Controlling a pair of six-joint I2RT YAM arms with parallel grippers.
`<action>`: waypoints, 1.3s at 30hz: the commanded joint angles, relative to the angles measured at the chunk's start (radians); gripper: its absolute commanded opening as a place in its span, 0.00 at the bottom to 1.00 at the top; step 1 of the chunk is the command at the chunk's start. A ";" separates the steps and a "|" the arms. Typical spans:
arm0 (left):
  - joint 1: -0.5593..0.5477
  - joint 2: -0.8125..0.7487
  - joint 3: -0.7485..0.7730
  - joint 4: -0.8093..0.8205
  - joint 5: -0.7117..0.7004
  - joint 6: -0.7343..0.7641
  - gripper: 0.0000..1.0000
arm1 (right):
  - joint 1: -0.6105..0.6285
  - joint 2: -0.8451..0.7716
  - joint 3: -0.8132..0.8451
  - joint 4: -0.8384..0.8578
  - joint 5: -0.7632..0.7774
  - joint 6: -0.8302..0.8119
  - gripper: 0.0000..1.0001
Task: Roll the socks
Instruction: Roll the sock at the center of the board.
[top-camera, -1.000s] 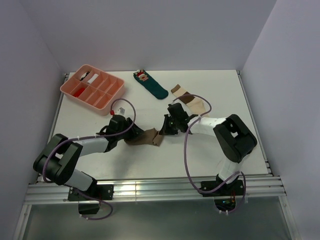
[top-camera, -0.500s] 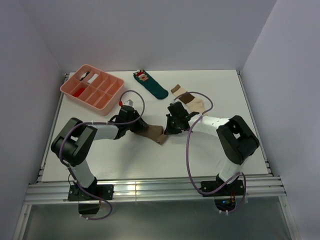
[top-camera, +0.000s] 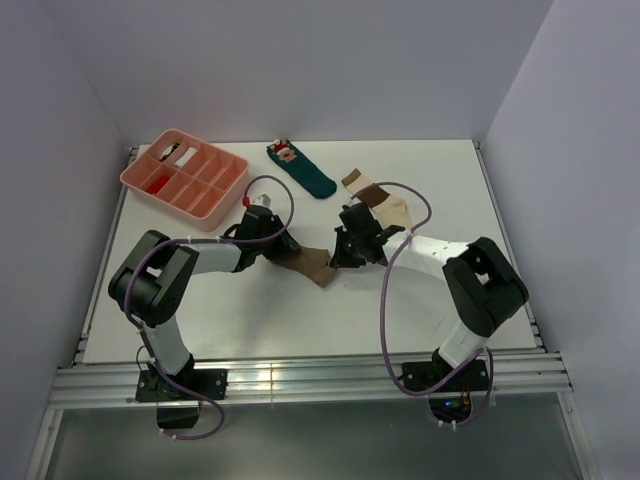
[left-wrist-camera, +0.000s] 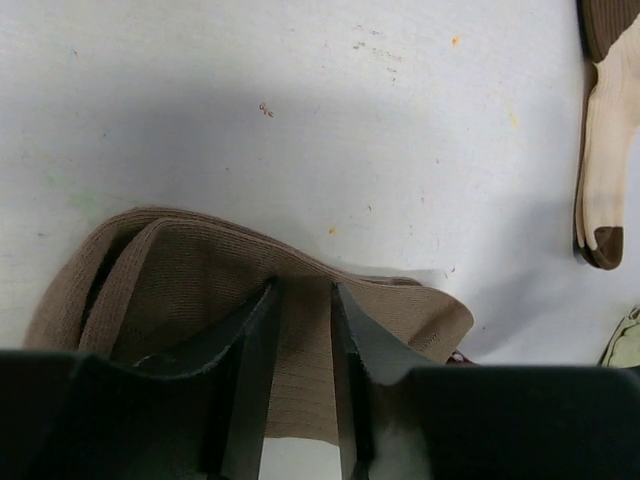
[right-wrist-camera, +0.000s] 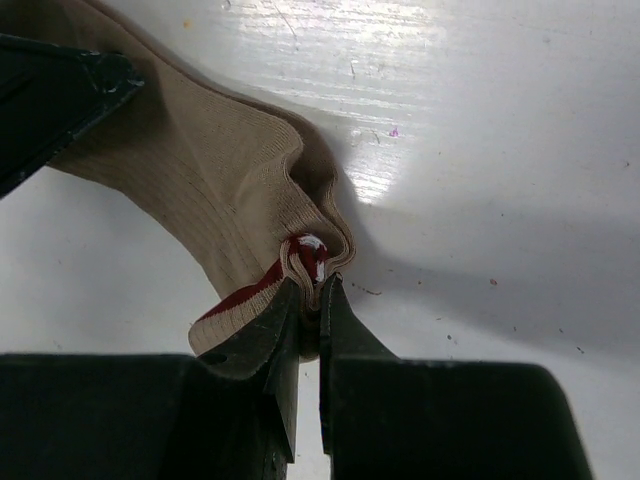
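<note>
The tan-brown sock lies bunched at mid-table between my two grippers. My left gripper is at its left end; in the left wrist view its gripper has the fingers close together with a fold of the ribbed tan sock between them. My right gripper is at the sock's right end. In the right wrist view that gripper is shut on the sock's gathered edge, where red and white stitching shows. The cream sock with brown bands lies flat behind the right gripper, also visible.
A dark teal sock with a red-and-white figure lies at the back centre. A pink divided tray stands at the back left. Cables loop over both arms.
My left gripper has swung right and toward the back, carrying the tan sock's left end with it. The sock is now shorter and bunched. The right gripper has shifted slightly right.
</note>
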 joint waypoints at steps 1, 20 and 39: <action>0.011 0.030 -0.018 -0.055 -0.056 0.035 0.35 | -0.007 0.005 0.020 -0.043 0.002 -0.028 0.00; -0.180 -0.295 -0.089 -0.020 -0.273 0.228 0.56 | -0.007 0.179 0.205 -0.297 0.071 0.014 0.00; -0.626 -0.117 0.056 -0.061 -0.645 0.494 0.65 | -0.007 0.211 0.244 -0.325 0.013 0.029 0.00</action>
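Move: The left gripper's fingertips rest on the foot part of the brown sock; the sock's striped cuff lies about 7 cm back and 7 cm to the right, roughly a centimetre lower. The right gripper already pinches the cuff's far edge, the cuff's middle being some 3 cm back, 2 cm left and 2 cm below. From the left gripper, the green sock is about 17 cm ahead and 3 cm right; the cream sock some 9 cm ahead and 21 cm right. Lift the left gripper off the brown sock and swing it back and to the right towards the cuff, about 15 cm across, rising some 8 cm and then dipping about 3. Open the fingers to roughly two thirds and roll the wrist some 45 degrees clockwise as seen from behind. Meanwhile keep the right pinch on the cuff, easing it down a little and tilting that wrist slightly. ##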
